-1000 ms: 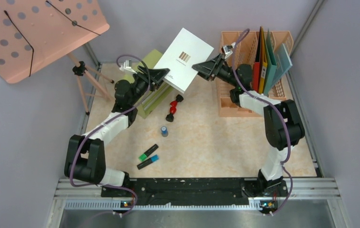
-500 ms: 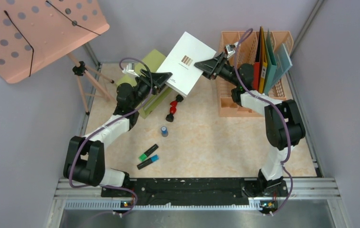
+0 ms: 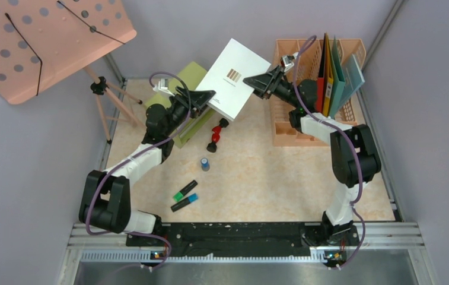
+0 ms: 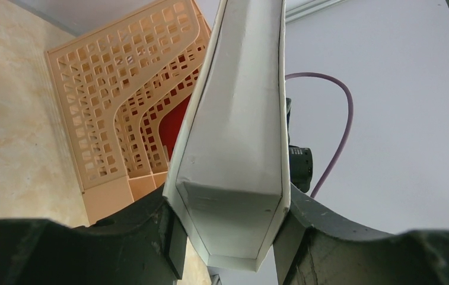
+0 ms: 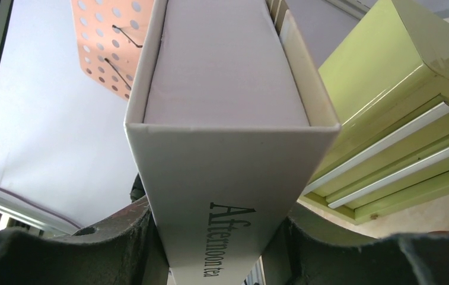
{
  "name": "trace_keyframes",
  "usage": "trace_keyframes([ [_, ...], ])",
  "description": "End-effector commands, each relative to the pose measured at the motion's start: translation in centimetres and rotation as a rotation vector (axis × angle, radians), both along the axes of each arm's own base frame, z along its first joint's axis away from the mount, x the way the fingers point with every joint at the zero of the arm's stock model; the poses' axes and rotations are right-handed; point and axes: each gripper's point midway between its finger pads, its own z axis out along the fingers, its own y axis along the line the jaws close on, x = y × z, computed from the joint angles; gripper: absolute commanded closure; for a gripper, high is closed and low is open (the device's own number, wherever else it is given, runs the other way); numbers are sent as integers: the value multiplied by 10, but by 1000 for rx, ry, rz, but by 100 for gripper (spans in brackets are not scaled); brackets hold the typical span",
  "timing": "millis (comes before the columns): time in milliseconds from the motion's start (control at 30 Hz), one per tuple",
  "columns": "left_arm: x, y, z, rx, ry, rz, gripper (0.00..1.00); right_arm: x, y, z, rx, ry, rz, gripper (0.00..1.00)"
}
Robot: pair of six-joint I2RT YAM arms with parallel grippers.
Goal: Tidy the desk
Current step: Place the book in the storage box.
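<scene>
A flat white box [image 3: 233,77] printed "Afternoon tea" hangs tilted above the back of the desk [image 3: 257,178], held between both arms. My left gripper [image 3: 209,95] is shut on its lower left corner; in the left wrist view the box [image 4: 239,119] fills the gap between the jaws of this gripper [image 4: 231,237]. My right gripper [image 3: 250,80] is shut on the box's right edge, and in the right wrist view the box [image 5: 222,136] is pressed by both fingers of that gripper [image 5: 219,237].
A peach file rack [image 3: 287,127] with upright folders [image 3: 331,77] stands back right. A green drawer cabinet [image 3: 189,74] sits back left under the box. A red object [image 3: 216,135], a small blue cap [image 3: 205,163] and two highlighters [image 3: 184,196] lie mid-desk. A peach perforated board [image 3: 44,41] stands far left.
Both arms have kept the white box in nearly the same place. In the last half second almost nothing moved.
</scene>
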Motion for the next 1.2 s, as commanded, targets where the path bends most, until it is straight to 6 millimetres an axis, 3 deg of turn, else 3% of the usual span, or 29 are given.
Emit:
trace_keyframes([
  [0,-5,-5,-25,105,34,-14,85,-16,-13,75,57,-270,-32,100],
  [67,-3,-3,-24,111,27,1,67,-19,-16,80,40,-291,-38,100],
  [167,0,1,-23,137,20,6,27,-17,-29,87,13,-318,-77,100],
  [200,0,2,-22,146,19,5,19,-15,-36,88,0,-319,-97,100],
  [333,0,5,-15,168,-5,0,4,-9,-59,94,-46,-329,-168,100],
  [600,-3,20,-10,224,-27,-7,1,-2,-94,116,-204,-418,-313,100],
  [833,3,43,-11,410,-51,-27,1,-11,-132,132,-528,-522,-549,100],
  [1033,2,51,-19,555,-71,-30,1,-33,-179,133,-745,-538,-796,100],
  [1167,4,55,-18,586,-69,-6,1,-44,-204,120,-845,-505,-900,100],
])
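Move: Both hands hold the book, its middle roughly 5 cm left of the right hand and level with it fore and aft. From that hand the storage box is about 23 cm right, 6 cm farther out and 20 cm below; the folders in it stand some 27 cm right and 5 cm ahead. From the left hand the box is about 35 cm right and 10 cm ahead, the green cabinet 9 cm left and 6 cm ahead, well below. Rightward and up goes the right hand, about 16 cm across and 13 cm higher, easing back a little at the end; keeping its pinch on the book, it swings clockwise from pointing mostly left to mostly forward, rolling too, towards the storage box. The left fingers open wide and let go of the book, then that hand sinks and draws off about 5 cm left, rolling its left side up. ##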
